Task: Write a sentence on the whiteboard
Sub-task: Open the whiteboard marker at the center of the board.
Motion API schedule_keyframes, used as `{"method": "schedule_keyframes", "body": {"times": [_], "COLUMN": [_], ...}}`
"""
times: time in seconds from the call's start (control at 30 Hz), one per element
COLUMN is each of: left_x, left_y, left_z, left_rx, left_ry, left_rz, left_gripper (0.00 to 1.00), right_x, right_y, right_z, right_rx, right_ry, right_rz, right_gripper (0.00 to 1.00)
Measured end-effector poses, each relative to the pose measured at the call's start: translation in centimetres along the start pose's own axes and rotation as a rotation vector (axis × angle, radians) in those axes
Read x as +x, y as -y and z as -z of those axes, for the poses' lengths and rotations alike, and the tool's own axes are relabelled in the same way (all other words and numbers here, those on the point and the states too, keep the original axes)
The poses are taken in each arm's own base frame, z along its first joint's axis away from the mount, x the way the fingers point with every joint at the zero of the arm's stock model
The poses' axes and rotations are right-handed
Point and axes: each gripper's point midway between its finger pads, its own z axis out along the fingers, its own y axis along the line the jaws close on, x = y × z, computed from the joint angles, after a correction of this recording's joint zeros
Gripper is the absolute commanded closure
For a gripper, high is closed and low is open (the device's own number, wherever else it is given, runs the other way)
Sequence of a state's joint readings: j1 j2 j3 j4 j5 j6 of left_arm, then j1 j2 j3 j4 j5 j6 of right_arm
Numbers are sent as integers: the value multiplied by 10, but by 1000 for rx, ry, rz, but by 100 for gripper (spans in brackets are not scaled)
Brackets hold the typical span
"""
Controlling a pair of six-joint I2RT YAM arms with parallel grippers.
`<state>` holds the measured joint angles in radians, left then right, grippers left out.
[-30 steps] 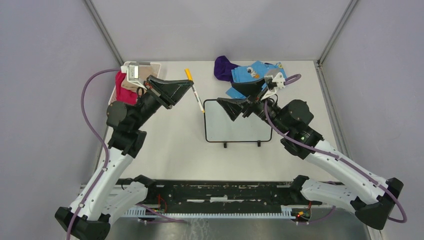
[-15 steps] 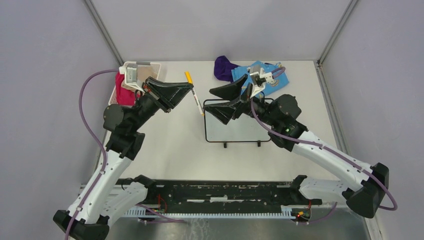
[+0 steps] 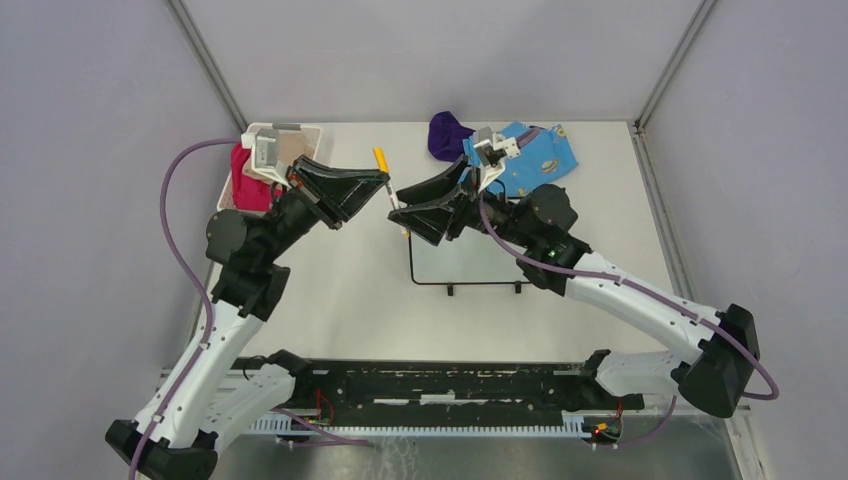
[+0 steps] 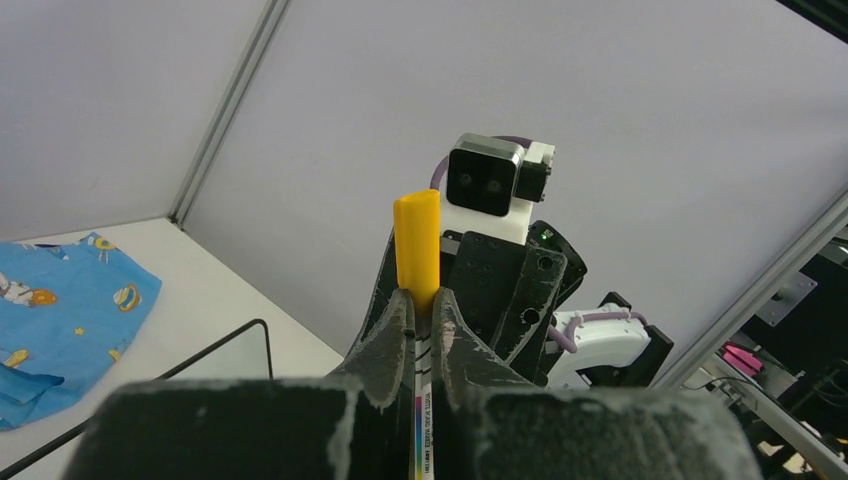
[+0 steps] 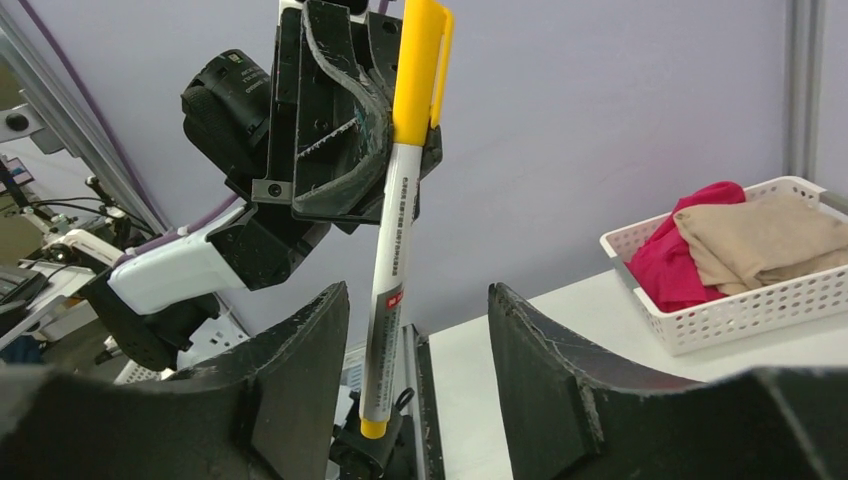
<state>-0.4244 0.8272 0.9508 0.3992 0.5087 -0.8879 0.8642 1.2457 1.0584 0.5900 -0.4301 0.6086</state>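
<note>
My left gripper [image 3: 383, 180] is shut on a marker [image 3: 380, 158] with a white barrel and a yellow cap, and holds it in the air over the table. In the left wrist view the fingers pinch the barrel just below the cap [image 4: 417, 240]. My right gripper [image 3: 402, 203] stands open with one jaw on each side of the marker's lower barrel [image 5: 390, 260], and a gap shows on both sides. The whiteboard [image 3: 480, 262] lies flat below and to the right, partly under the right gripper. Its visible surface is plain white; the sentence does not show.
A white basket [image 3: 312, 132] with red and beige cloths stands at the back left, also seen in the right wrist view [image 5: 740, 300]. A blue patterned cloth [image 3: 535, 160] and a purple cloth [image 3: 447, 135] lie at the back, behind the board.
The right gripper has swung left from over the board to the marker, and its jaws have narrowed around the barrel. The left gripper still holds the marker in nearly the same place.
</note>
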Motion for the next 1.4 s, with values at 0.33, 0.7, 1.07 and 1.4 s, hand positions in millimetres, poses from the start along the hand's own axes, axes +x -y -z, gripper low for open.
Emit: {"method": "schedule_keyframes", "body": {"times": [0.33,0.7,1.07,1.4], "left_x": [3,6,11,30], "left_y": [6,15,35,36], "left_z": [2,5,4,1], "left_rx": [24,59,147,191], "left_ry": [-20,-45,-111,-193], "left_rz": [-3,-44,-65,-35], "left_gripper": [97,21,8,14], "right_x": [4,10,11,36], "right_y": [-6,-8,-15,-5], "right_z": [-7,-4,18,29], "right_rx": [-28,-36,-29,-10], "right_ry": [-11,-46,-94,-169], "right_rz": [-45,-10,116,135], "right_gripper": [68,100,100,100]}}
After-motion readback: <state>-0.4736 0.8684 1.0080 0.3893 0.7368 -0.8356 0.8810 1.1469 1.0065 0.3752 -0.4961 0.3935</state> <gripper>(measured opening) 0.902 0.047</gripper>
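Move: The marker stands nearly upright between the hands, still pinched by the left fingers just below its yellow cap; its middle lies about 2 cm below the left hand and 1 cm back and right of it. From the right hand, whose open fingers straddle the lower barrel, its middle is about 2 cm up and 1 cm left, and the cap some 7 cm up and 2 cm forward. The whiteboard's centre lies roughly 16 cm ahead of the right hand, 13 cm to its right and 43 cm below. The right fingers shut on the marker's barrel after a short reach left and back, while the left fingers release their pinch below the cap and spread wide. The right hand then carries the marker down about 4 cm and some 2 cm right, tipping its fingers downward about 10 degrees. Meanwhile the left hand eases back about 4 cm, then also right, turning a little clockwise, its open jaws ending close around the cap. ##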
